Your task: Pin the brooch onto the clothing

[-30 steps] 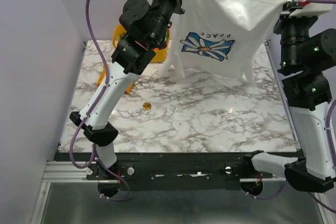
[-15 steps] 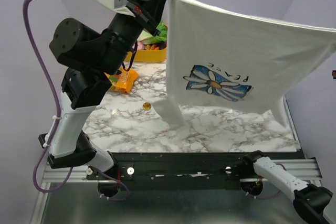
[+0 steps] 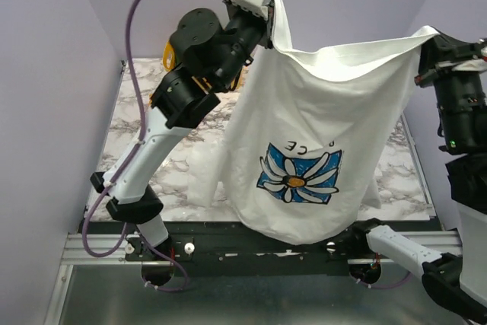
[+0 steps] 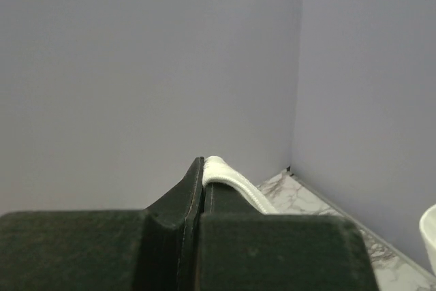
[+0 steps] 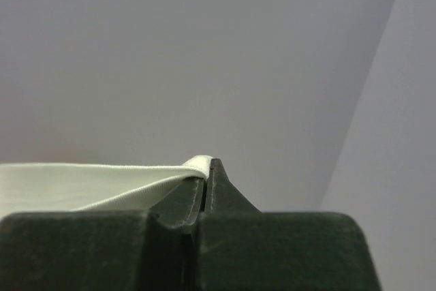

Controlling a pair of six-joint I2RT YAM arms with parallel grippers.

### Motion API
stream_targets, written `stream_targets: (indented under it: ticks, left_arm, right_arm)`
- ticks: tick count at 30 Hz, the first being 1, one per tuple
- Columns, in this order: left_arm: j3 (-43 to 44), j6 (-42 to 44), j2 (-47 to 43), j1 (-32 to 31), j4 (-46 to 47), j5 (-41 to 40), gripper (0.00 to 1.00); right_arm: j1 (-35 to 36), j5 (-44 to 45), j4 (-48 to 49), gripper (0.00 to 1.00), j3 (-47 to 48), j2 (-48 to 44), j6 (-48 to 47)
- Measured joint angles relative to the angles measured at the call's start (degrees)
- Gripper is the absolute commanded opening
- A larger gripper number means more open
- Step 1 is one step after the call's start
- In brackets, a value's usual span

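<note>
The clothing (image 3: 304, 119), a white T-shirt with a blue flower print (image 3: 298, 176), hangs in the air between both grippers and sags toward the table's near edge. My left gripper (image 3: 268, 14) is shut on its upper left edge; the left wrist view shows the white hem (image 4: 235, 180) pinched at the left gripper (image 4: 203, 163) tips. On the right, my right gripper (image 3: 428, 39) is shut on the upper right corner, with white cloth (image 5: 88, 183) trailing from the right gripper (image 5: 208, 165) tips. The brooch is hidden.
A yellow bin (image 3: 169, 51) peeks out behind the left arm at the back left. The marble table (image 3: 128, 118) shows left of the shirt, a black rail (image 3: 251, 249) runs along its near edge, and purple walls enclose the sides and back.
The shirt was stretched wide half a second ago; now the grippers stand closer together and it sags in a deep pouch over the table's front. The brooch and orange packet no longer show.
</note>
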Motion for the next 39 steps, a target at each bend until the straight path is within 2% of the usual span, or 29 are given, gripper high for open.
stream_targets:
  ticks: [7, 11, 15, 20, 24, 27, 31, 36, 39]
  left_arm:
    - [3.8, -2.3, 10.4, 8.9, -0.8, 1.9, 0.0]
    - [8.2, -4.1, 16.4, 13.0, 2.3, 2.4, 0.0]
    - [10.9, -4.4, 19.6, 14.0, 7.7, 2.9, 0.0]
    - [11.7, -3.6, 19.6, 13.8, 14.6, 3.1, 0.0]
    - [8.8, -3.2, 17.1, 13.8, 17.1, 3.2, 0.0]
    - [1.8, -2.8, 13.1, 13.6, 18.0, 3.1, 0.0]
    - [-13.1, -1.7, 6.2, 12.0, 18.9, 1.9, 0.0]
    - [-43.9, -1.9, -6.2, 7.1, 24.1, -2.8, 0.0]
    - [-60.9, -4.2, -13.4, 4.1, 24.8, -6.3, 0.0]
  right_arm:
    - [-3.0, 0.7, 0.9, 0.0, 0.3, 11.1, -2.3]
    - [-7.7, -0.9, 0.6, 0.0, 6.4, 21.7, -2.0]
    - [-10.0, -1.9, 0.0, 0.0, 15.9, 29.8, -2.3]
    - [-10.8, -3.9, 2.0, 0.0, 23.2, 31.1, -3.7]
    - [-10.9, -5.5, 5.1, 0.0, 22.7, 28.4, -4.1]
    - [-11.1, -5.4, 7.6, 0.0, 14.3, 23.1, -4.1]
    - [-11.1, -4.2, 9.6, 0.0, -6.3, 13.0, -1.5]
    - [-11.1, -2.1, 7.3, 0.0, -36.1, -2.0, 6.1]
    - [-11.1, -1.0, 1.8, 0.0, -49.0, -11.6, 12.7]
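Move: Both hands hold the shirt's hem up high. The bare table patch where its body is to lie is some 27 cm ahead, 20 right and 62 below the left hand, and roughly 34 ahead, 5 left and 61 below the right. The flower print, swung inward, is about 17 cm back, 8 right and 12 below the left hand; the brooch lies 7 ahead, 15 left and 62 below that hand, the yellow bin 38 ahead, 18 left and 57 below. Both hands, fingers still shut on the hem, fling the shirt forward, the left about 15 cm and the right nearly 19, dipping some 6 cm on the way, then check and lift again while easing back a few centimetres. From there they drop fast towards the table, some 27 cm left and 34 right, drawing back about another 6 as the fingers tip down, the right's much more than the left's. ##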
